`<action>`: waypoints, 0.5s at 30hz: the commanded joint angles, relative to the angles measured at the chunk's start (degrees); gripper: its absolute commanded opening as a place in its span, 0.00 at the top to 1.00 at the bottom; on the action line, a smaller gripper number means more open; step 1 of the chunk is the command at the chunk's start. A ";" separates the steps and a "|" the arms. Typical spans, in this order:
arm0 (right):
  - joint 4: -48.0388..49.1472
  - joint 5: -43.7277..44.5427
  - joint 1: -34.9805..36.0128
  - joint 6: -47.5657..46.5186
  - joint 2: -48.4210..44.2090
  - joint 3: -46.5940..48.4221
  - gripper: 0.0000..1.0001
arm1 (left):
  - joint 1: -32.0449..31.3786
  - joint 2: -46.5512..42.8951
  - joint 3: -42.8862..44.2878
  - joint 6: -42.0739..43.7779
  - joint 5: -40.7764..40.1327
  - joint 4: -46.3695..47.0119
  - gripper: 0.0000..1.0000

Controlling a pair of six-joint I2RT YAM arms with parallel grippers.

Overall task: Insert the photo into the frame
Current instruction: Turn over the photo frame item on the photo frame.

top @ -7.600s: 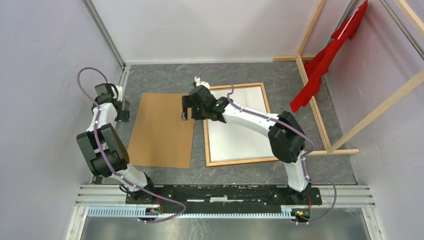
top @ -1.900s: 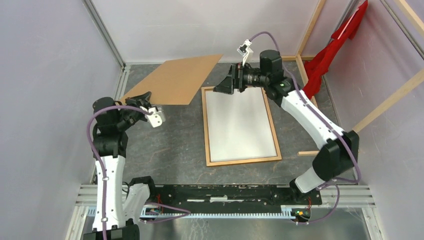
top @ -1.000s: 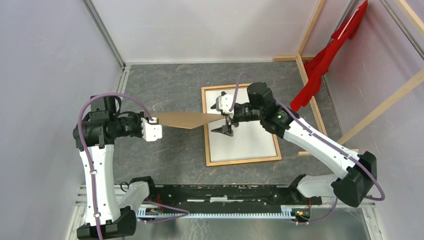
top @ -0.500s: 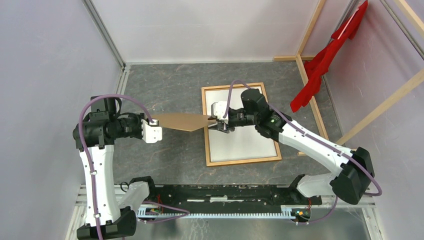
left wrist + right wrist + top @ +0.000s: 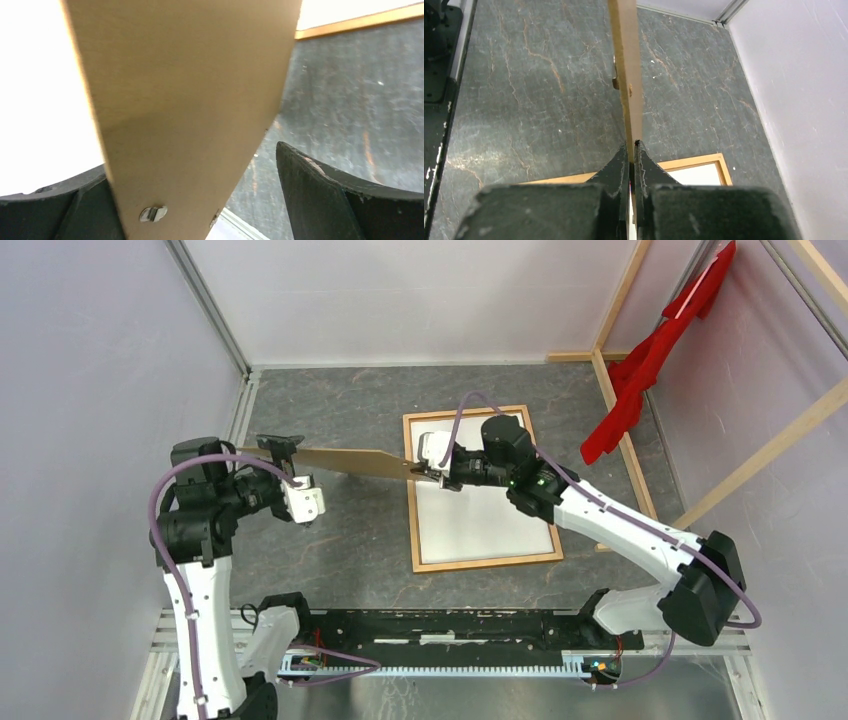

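Note:
The orange-brown frame (image 5: 487, 562) lies flat on the dark table, with a white sheet (image 5: 480, 525) filling its opening. The photo's printed picture shows in no view. A brown backing board (image 5: 345, 460) hangs edge-on above the table, left of the frame. My right gripper (image 5: 428, 473) is shut on the board's right end; in the right wrist view the fingers (image 5: 632, 145) pinch the thin edge (image 5: 626, 60) above the frame's corner (image 5: 694, 162). My left gripper (image 5: 285, 465) is open around the board's left end. In the left wrist view the board (image 5: 185, 100) rests near one finger, clear of the other (image 5: 310, 190).
Pale wooden beams (image 5: 625, 440) carrying a red cloth (image 5: 650, 360) stand at the right, close to the frame. White walls enclose the table on three sides. The arms' base rail (image 5: 450, 625) runs along the near edge.
My right gripper has shut on the board's right end. My left gripper has opened and let go of the board's left end. The board now stands more edge-on.

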 commanded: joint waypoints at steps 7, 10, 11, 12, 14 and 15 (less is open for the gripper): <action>3.57 -0.31 -3.56 24.91 11.17 19.08 1.00 | -0.10 -0.48 -3.55 -41.95 -0.26 43.43 0.00; 4.39 -1.28 -7.41 34.15 13.61 24.27 1.00 | -0.16 0.90 -1.40 -51.43 -2.17 52.11 0.00; 4.62 -2.49 -9.23 37.80 14.45 25.45 1.00 | -0.15 1.51 0.00 -52.75 -2.15 51.81 0.00; 5.17 -4.04 -10.84 40.59 15.29 26.64 1.00 | -0.15 2.20 1.61 -51.10 -0.85 48.50 0.00; 7.13 -8.66 -13.86 47.08 16.85 27.69 1.00 | -0.16 2.74 3.13 -47.91 2.44 42.76 0.00; 7.71 -10.64 -15.28 49.84 17.79 28.26 1.00 | -0.12 2.39 2.47 -49.43 2.45 43.61 0.00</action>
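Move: The brown back panel is already pinched at its right-hand edge by the shut right fingers. It stands nearly on edge, its middle about 13 cm to the right hand's left, 1 cm ahead and roughly level. The photo frame with its white sheet lies some 13 cm to the right hand's right, 4 cm ahead and 26 cm below. From the wide-open left hand, the panel's middle is about 7 cm right, 4 cm ahead and 5 cm lower. The back panel, kept in the right hand's pinch, is carried about 8 cm forward and 5 cm up. The right wrist turns some 30 degrees so that its top tips forward, away from the robot. Meanwhile the left hand, fingers staying wide, draws up about 10 cm and forward 7, rolling its left side down, so the panel's left part comes out from between its fingers. ##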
